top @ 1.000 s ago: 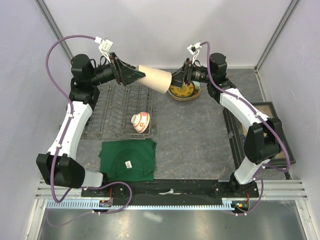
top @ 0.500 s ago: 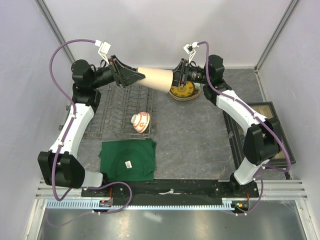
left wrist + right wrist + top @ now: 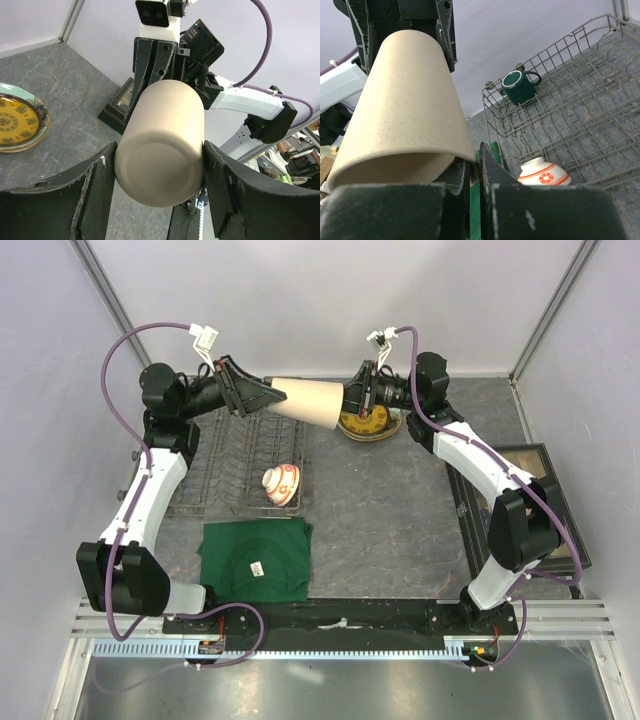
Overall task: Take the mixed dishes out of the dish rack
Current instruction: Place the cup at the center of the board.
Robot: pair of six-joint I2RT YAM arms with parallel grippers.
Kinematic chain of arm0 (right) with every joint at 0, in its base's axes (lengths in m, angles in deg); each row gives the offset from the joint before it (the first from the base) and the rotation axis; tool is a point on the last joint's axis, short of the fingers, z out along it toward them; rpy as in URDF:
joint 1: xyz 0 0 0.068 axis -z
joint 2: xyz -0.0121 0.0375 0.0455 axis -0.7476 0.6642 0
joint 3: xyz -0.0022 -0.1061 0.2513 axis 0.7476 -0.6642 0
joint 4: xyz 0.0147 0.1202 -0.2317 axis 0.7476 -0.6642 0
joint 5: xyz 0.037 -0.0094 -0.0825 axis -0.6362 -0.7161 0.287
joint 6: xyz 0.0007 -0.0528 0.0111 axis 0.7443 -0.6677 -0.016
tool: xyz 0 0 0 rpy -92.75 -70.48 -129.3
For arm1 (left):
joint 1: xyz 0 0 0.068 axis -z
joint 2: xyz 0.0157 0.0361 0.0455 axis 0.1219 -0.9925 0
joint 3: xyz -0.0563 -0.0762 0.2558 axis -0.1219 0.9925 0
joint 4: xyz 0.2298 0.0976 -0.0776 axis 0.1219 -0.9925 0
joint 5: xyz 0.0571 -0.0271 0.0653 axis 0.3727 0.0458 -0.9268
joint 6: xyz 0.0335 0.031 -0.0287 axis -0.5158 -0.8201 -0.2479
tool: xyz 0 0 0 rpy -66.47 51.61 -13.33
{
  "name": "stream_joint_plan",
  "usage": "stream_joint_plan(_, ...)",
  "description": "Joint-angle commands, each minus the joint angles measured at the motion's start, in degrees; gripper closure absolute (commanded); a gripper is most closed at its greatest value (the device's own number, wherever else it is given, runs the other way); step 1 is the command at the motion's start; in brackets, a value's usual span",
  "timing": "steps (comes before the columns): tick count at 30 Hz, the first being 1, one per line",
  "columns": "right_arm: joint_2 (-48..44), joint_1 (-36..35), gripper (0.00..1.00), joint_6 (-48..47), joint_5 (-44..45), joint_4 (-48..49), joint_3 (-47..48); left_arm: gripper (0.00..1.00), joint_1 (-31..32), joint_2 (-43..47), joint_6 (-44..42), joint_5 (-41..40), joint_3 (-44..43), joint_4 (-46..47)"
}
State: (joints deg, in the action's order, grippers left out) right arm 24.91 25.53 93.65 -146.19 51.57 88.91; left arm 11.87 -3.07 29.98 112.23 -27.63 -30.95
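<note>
The tall beige cup (image 3: 310,400) hangs on its side in the air between both arms, above the dish rack's back right corner. My left gripper (image 3: 278,395) is shut on its narrow base (image 3: 165,115), one finger pressed on each side. My right gripper (image 3: 477,150) is shut on the cup's rim (image 3: 405,100), with one finger inside the mouth and one outside. In the rack, a small red-and-white bowl (image 3: 281,483) lies upside down near the front right corner. A dark green mug (image 3: 519,86) lies at the rack's far corner. The yellow-and-dark patterned plate (image 3: 368,422) lies on the table under my right gripper.
A dark green folded cloth (image 3: 255,558) lies in front of the rack. A black compartment box (image 3: 520,505) stands at the right edge of the table. Grey walls close in the back and both sides.
My right gripper has closed onto the cup's rim. The left gripper has kept its hold on the base, and the cup has stayed at about the same height.
</note>
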Motion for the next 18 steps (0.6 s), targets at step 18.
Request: stream_joint_plan(18, -5.3, 7.3, 1.00, -7.2, -0.7, -14.6, 4.6, 0.01, -11.2, -0.9, -6.2, 2.1, 1.8, 3.0)
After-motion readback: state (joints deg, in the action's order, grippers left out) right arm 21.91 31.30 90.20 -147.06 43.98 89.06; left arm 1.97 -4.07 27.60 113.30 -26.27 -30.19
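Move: Between the hands the cup lies on its side: its middle is about 6 cm right and 1 cm back of the left hand at its base, and about 7 cm left and 3 cm back of the right hand, whose shut fingers pinch the rim. The board's center is some 5 cm back, 6 cm right and 34 cm below the right hand; from there the stacked plates lie roughly 14 cm farther out, the orange-striped bowl about 23 cm left and 3 cm back. Opening wide, the left fingers let go of the cup's base, and the hand draws off about 6 cm to the left and 3 cm forward, swinging some 10 degrees counter-clockwise. The right hand keeps its pinch on the rim; after easing back barely 1 cm, it carries the cup about 4 cm right and a little forward, staying high. ##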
